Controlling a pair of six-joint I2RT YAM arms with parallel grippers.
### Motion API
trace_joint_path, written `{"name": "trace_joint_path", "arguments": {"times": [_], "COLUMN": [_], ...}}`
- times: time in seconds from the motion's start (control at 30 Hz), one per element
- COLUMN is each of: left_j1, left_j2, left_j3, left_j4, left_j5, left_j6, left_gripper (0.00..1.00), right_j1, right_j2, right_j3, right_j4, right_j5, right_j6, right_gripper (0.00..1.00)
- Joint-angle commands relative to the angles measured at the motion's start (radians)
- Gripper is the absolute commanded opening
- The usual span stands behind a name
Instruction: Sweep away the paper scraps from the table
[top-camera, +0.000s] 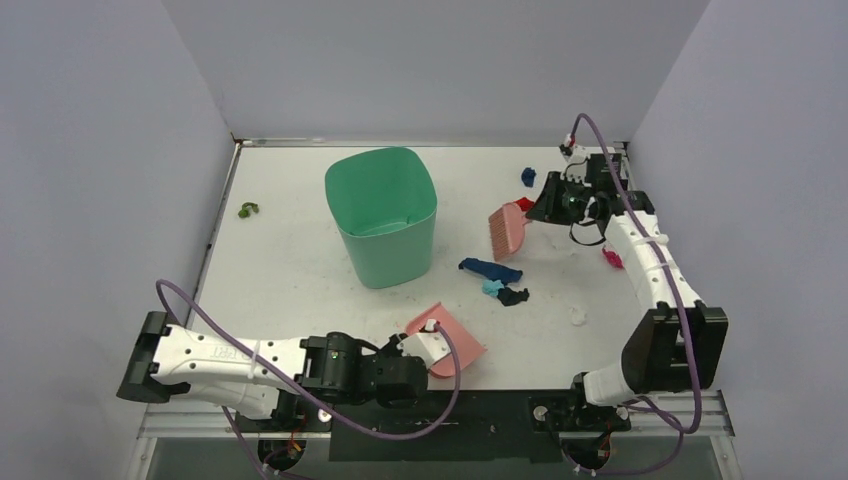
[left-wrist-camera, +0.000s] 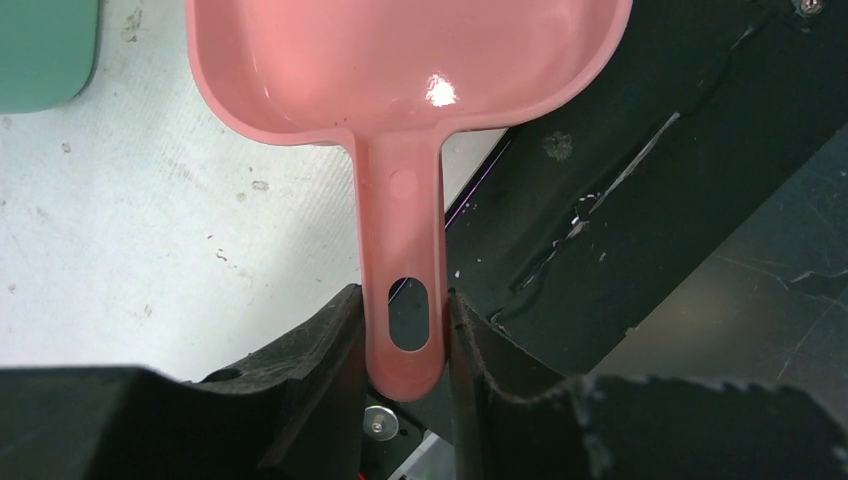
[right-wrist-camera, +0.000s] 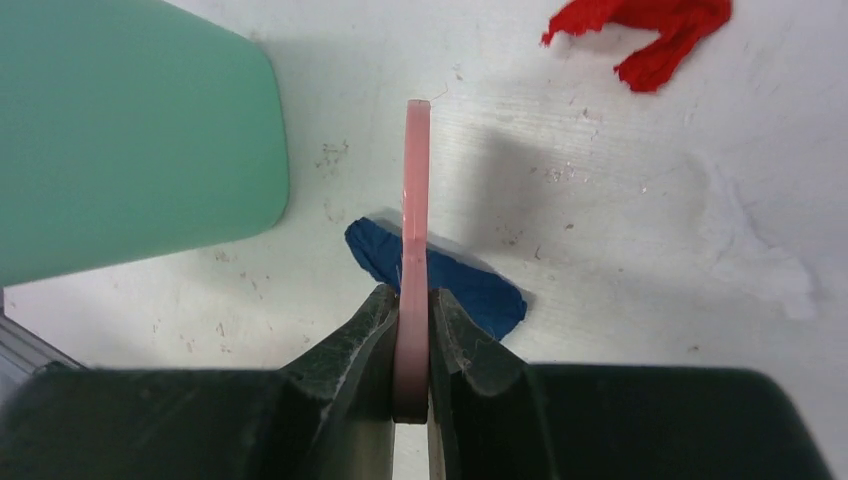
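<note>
On the white table (top-camera: 290, 290) lie several paper scraps: olive green (top-camera: 248, 209) at far left, dark blue (top-camera: 528, 176) and red (top-camera: 524, 203) at the back right, and a long dark blue (top-camera: 490, 269), a teal (top-camera: 492, 287) and a black one (top-camera: 513, 296) in the middle. My left gripper (top-camera: 425, 346) (left-wrist-camera: 405, 330) is shut on the handle of the pink dustpan (top-camera: 450, 338) (left-wrist-camera: 400, 60) at the near edge. My right gripper (top-camera: 545, 206) (right-wrist-camera: 412, 320) is shut on the pink brush (top-camera: 508, 228) (right-wrist-camera: 415, 200), above a dark blue scrap (right-wrist-camera: 470, 285), with a red scrap (right-wrist-camera: 650, 30) beyond.
A green bin (top-camera: 382, 215) (right-wrist-camera: 120, 130) stands upright left of the middle scraps. A magenta scrap (top-camera: 612, 258) lies by the right arm and a small white bit (top-camera: 578, 316) nearer the front. Grey walls close in three sides. The black base rail (left-wrist-camera: 650, 200) runs past the table's near edge.
</note>
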Motion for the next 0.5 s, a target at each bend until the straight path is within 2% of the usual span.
{"name": "trace_joint_path", "arguments": {"times": [0.0,0.13,0.27,0.47], "left_j1": [0.011,0.017,0.034,0.068], "left_j2": [0.065,0.136,0.207,0.246], "left_j3": [0.000,0.033,0.093,0.111], "left_j4": [0.104,0.154,0.157,0.189], "left_j5": [-0.007,0.005,0.010,0.013], "left_j6": [-0.023,-0.016,-0.012,-0.028], "left_gripper": [0.00,0.00,0.00,0.00], "right_j1": [-0.019,-0.010,0.008,0.060], "right_j2": [-0.111,-0.123,-0.095,0.022], "right_j3": [0.190,0.288,0.269,0.221], "right_j4": [-0.138,-0.136,-0.010,0.184], "right_j5": [-0.019,0.084,0.271,0.414], "right_j6": [-0.248,-0.548,-0.711,-0.930], "right_gripper": [0.05,0.05,0.05,0.05]}}
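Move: Right hand, holding the brush: the small dark-blue scrap lies about 25 cm ahead, 5 cm right and 17 cm below; at the same depth, the red scrap is 15 cm ahead, 3 cm right, and the long blue one 2 cm back, 6 cm left. Left hand, holding the dustpan: the black scrap is some 22 cm ahead, 23 cm right and 14 cm below, the light-blue one 24 cm ahead, 18 cm right. Lift the right gripper with the brush away from the long blue scrap, about 12 cm up, swinging forward and right past the red scrap's side, tipping the fingers upward and rolling the hand's left side down; ease down slightly at the end. Meanwhile slide the left gripper, still gripping the dustpan, about 5 cm right and down towards the gathered scraps. ##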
